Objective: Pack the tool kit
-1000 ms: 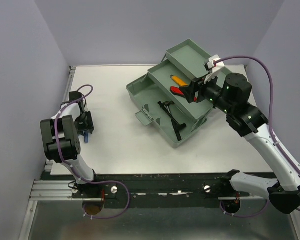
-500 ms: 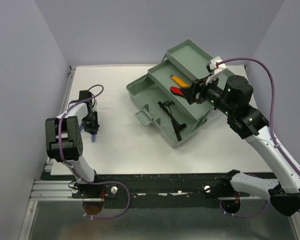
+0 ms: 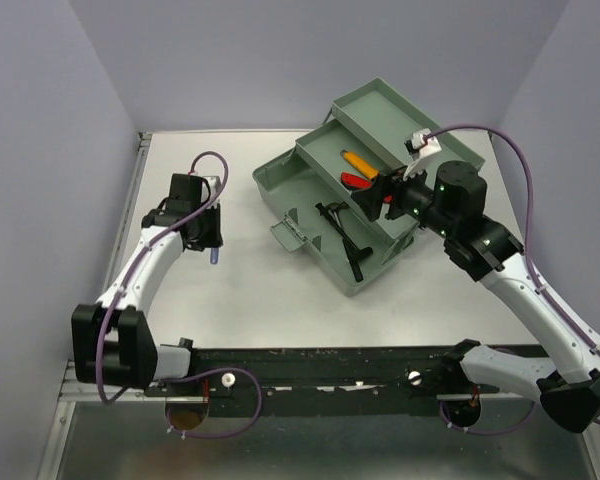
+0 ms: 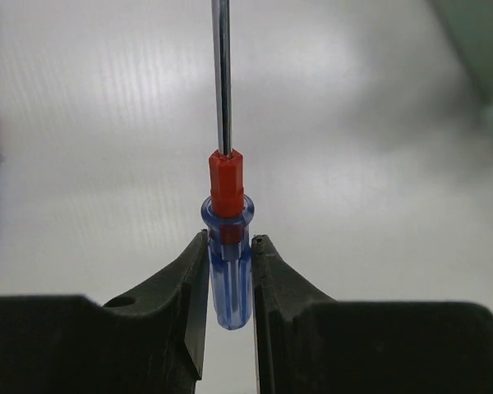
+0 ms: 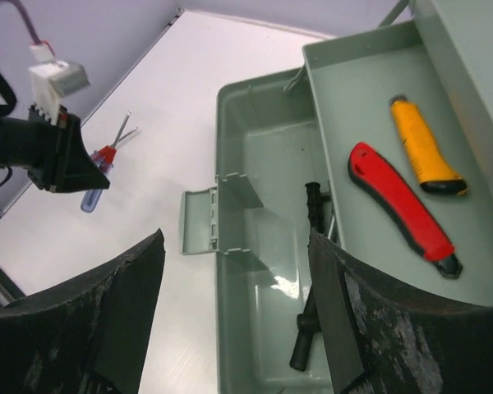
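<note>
The tool kit [image 3: 277,187] is a sage-green box standing open at the table's far right, seen too in the right wrist view [image 5: 230,123]. Its raised tray [image 3: 325,150] holds a red knife [image 3: 357,181] [image 5: 403,209] and an orange one [image 3: 356,160] [image 5: 423,148]. A black tool [image 3: 348,235] [image 5: 312,271] lies in the box bottom. My left gripper [image 3: 208,240] [image 4: 228,242] is shut on a blue-handled screwdriver [image 4: 228,254] [image 3: 213,258] with a red collar, left of the box above the table. My right gripper [image 3: 375,195] [image 5: 234,238] hangs open over the box, with nothing in it.
The box's lid [image 3: 380,105] leans back at the far side, and its front latch [image 3: 288,237] [image 5: 199,222] sticks out from the rim toward my left arm. Purple walls close in the white table on the left, right and rear.
My left arm has swung from the table's left edge toward the box, its jaws closing on the screwdriver. My right gripper shifted slightly left over the box and opened a little wider.
</note>
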`<state>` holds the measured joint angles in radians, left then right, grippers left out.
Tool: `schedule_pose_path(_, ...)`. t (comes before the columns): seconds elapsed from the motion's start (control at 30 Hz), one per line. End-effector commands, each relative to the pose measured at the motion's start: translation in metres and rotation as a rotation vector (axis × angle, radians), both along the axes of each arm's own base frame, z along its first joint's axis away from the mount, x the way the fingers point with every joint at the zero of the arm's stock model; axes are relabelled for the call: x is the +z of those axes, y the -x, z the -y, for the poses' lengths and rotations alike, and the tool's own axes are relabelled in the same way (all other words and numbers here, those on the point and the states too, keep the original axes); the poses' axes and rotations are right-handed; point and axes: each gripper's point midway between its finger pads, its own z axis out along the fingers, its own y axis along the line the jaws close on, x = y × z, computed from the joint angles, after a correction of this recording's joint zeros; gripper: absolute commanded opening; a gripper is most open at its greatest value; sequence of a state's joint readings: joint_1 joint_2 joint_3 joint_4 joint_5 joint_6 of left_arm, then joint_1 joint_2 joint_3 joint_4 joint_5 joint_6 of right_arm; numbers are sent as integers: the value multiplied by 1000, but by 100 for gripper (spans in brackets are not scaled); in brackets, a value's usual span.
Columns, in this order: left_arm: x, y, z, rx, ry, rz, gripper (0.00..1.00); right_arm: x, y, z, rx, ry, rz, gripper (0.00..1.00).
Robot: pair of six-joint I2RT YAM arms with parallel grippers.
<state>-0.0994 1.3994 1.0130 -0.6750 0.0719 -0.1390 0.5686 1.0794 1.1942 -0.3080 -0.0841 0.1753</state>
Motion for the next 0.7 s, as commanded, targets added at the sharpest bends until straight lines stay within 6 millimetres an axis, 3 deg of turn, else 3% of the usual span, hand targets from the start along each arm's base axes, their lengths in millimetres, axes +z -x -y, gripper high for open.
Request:
schedule_pose_path(0.0, 56, 7, 60, -142, 256, 200, 0, -11, 9, -19, 48, -143, -101, 79)
schedule_pose_path(0.2, 107, 44, 128, -375, 489, 409, 0, -23, 13, -51, 144, -308, -220, 78)
schedule_pose_path(0.4, 151, 73, 170, -477, 705, 572, 0, -38, 19, -78, 208, -355, -318, 75)
schedule_pose_path(0.67, 155, 82, 209, -545, 793, 523, 0, -41, 32, -109, 296, -336, -316, 73)
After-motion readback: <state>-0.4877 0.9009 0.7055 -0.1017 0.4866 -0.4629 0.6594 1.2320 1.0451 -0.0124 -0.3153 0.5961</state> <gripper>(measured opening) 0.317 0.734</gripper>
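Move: The left hand holds a blue-handled screwdriver about 9 cm above the table. The open right gripper is some 35 cm to its right, about level with it in reach and 24 cm higher. The toolbox latch lies about 20 cm right, 2 cm farther out and 4 cm lower. The other screwdriver is some 13 cm left, 4 cm ahead, 9 cm below. From the right hand, the held screwdriver lies about 35 cm left, 3 cm ahead and 24 cm down. Swinging right and up, then also back, the left hand carries the pinched screwdriver some 18 cm across and 13 cm up towards the right gripper, its fingers tilting from downward out to the right. The right hand comes to meet it, about 9 cm left and 5 cm down, its wrist tipping down and turning left, fingers staying open. ##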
